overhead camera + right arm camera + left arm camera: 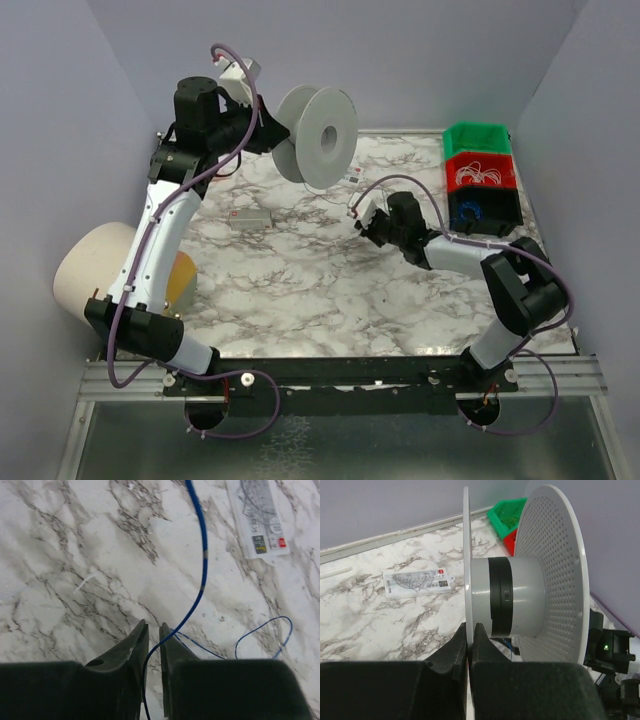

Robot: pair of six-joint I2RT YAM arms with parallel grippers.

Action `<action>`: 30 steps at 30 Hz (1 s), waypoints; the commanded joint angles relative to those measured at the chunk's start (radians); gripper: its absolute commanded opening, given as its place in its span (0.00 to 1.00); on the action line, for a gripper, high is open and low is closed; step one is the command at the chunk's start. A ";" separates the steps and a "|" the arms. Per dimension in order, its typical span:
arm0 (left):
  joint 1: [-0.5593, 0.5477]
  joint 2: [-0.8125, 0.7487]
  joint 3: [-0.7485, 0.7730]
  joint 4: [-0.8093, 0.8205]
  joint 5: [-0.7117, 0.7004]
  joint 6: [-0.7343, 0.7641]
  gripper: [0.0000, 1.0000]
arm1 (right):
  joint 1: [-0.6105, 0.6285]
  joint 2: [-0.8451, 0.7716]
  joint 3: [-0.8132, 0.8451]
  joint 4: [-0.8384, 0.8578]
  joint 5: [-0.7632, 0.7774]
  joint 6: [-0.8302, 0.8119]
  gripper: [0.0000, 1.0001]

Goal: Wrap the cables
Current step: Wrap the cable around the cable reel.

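Note:
A white spool (318, 133) hangs above the back of the marble table, and my left gripper (264, 132) is shut on the edge of its near flange (466, 555). The spool's hub (520, 595) carries a dark band. The cable (202, 575) is a thin blue wire. It runs from the top of the right wrist view down between the fingers of my right gripper (152, 628) and loops on the table (265, 630). The right jaws stand close together with a narrow gap wider than the cable. My right gripper (360, 216) is low over the table, to the right of the spool.
Stacked green (478, 138), red (480, 172) and black (482, 208) bins stand at the back right. A flat packet (249, 218) lies left of centre and another (260, 520) near the right gripper. A cardboard roll (95, 268) sits at the left edge.

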 commanded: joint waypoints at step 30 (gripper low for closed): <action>-0.229 -0.040 -0.295 -0.085 -0.381 0.327 0.00 | -0.235 -0.001 0.780 -0.878 -0.334 0.360 0.01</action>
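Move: Between the right hand's nearly shut pads runs the blue cable. The reel it must go round, gripped by its left flange in the left hand, is about 3 cm ahead of the right hand, 9 cm to its left and 32 cm above; from the left fingers its middle lies some 7 cm right and 2 cm ahead. On the table, the protractor pack sits about 14 cm ahead and 6 cm left of the right hand. Shutting fully on the cable, the right fingers pinch it and carry it right and forward about 8 cm each way, climbing some 15 cm, then ease back and left near the end. Meanwhile the left hand keeps its grip and brings the reel down about 14 cm and back some 5 cm, slightly right too, rolling its left side up around 25 degrees and turning a little clockwise, so hand and reel close in on each other. ##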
